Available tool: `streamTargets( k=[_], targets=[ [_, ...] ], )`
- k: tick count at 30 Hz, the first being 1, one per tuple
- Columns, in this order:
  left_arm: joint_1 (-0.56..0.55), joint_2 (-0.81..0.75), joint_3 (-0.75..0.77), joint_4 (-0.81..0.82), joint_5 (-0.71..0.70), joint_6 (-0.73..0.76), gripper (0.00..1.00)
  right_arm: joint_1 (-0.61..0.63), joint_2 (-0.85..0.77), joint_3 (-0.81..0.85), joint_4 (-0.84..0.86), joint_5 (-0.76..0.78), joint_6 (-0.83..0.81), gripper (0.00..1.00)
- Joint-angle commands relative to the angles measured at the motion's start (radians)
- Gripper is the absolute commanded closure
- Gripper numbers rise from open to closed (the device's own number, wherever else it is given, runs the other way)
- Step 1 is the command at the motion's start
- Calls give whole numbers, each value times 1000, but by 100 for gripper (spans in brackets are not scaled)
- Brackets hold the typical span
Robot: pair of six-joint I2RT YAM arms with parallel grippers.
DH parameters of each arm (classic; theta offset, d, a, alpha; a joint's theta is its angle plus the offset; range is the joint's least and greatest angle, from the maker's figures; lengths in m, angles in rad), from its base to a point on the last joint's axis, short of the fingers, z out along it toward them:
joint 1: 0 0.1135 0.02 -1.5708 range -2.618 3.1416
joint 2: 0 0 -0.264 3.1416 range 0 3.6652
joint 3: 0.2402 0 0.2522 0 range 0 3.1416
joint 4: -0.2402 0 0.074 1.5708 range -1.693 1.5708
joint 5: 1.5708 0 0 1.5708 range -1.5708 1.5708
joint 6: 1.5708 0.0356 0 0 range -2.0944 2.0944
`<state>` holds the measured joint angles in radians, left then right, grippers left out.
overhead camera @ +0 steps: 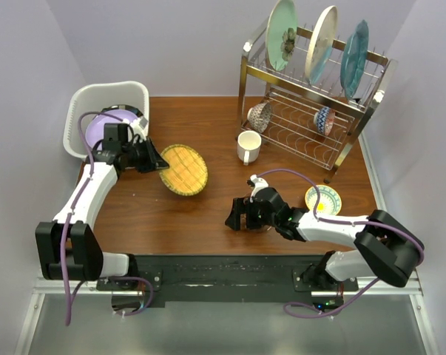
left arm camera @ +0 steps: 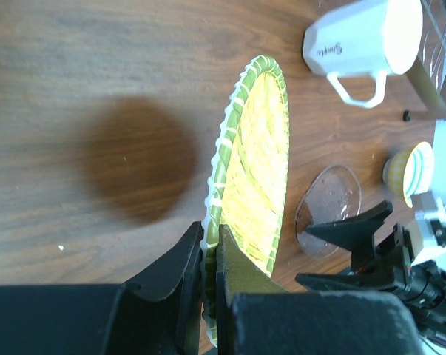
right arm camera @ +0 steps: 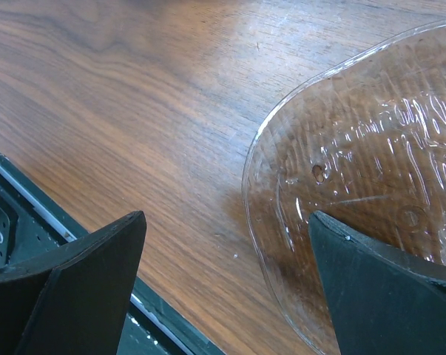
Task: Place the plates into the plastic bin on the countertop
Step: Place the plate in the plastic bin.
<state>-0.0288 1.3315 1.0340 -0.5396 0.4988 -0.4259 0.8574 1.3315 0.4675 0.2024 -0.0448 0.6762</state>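
My left gripper point(overhead camera: 162, 164) point(left arm camera: 210, 244) is shut on the rim of a yellow-orange scalloped plate point(overhead camera: 184, 169) point(left arm camera: 256, 170) with a green edge. The plate hangs tilted above the countertop point(overhead camera: 208, 118), just right of the white plastic bin point(overhead camera: 86, 100). A lavender plate point(overhead camera: 100, 129) lies inside the bin. My right gripper point(overhead camera: 236, 214) point(right arm camera: 226, 216) stands open low over the wood, one finger over the edge of a clear glass plate point(right arm camera: 370, 185) point(left arm camera: 328, 207). Three plates stand upright on the rack: pale green point(overhead camera: 283, 33), cream point(overhead camera: 322, 41), blue point(overhead camera: 353, 55).
The steel wire dish rack point(overhead camera: 296, 111) stands at the back right with two small bowls point(overhead camera: 259, 116) point(overhead camera: 324, 120) on its lower shelf. A white mug point(overhead camera: 248, 146) point(left arm camera: 363, 41) stands before it. A small yellow-patterned bowl point(overhead camera: 323, 200) point(left arm camera: 409, 171) sits right of my right gripper.
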Motion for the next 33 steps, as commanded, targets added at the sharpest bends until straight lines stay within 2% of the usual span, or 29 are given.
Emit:
streamTargets(
  k=[1,12,20,33],
  targets=[
    [29,20,90,58,69,6,100,5,9,13,0,5,-17,5],
    [179,86,181,75,104,6,100,5,15,23,-4,3,-18,5],
    [266,124,193,135,151,-33,100,6,9,25,-9,6,-18,5],
    [342,156,244,194,178,-100,100,6,2,20,-15,6,-23,5]
  ],
)
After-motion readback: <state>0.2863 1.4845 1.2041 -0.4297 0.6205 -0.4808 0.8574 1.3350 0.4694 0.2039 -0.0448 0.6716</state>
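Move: The left hand already holds the yellow plate by its edge, clear of the table. The plastic bin's middle lies about 18 cm to this hand's left, 13 cm ahead and some 9 cm below; the purple plate already inside lies roughly 17 cm left and 11 cm ahead. The white mug stands about 29 cm to the right and 9 cm ahead. From the idle right hand, the bin is some 44 cm left and 28 cm ahead. Keeping the yellow plate pinched at its edge, the left hand carries it through the air towards the plastic bin, about 10 cm to the left and 7 cm forward while rising some 4 cm. The wrist swings about 15 degrees counter-clockwise on the way, bringing the gripper over the bin's near right corner with the fingers staying closed on the plate. ##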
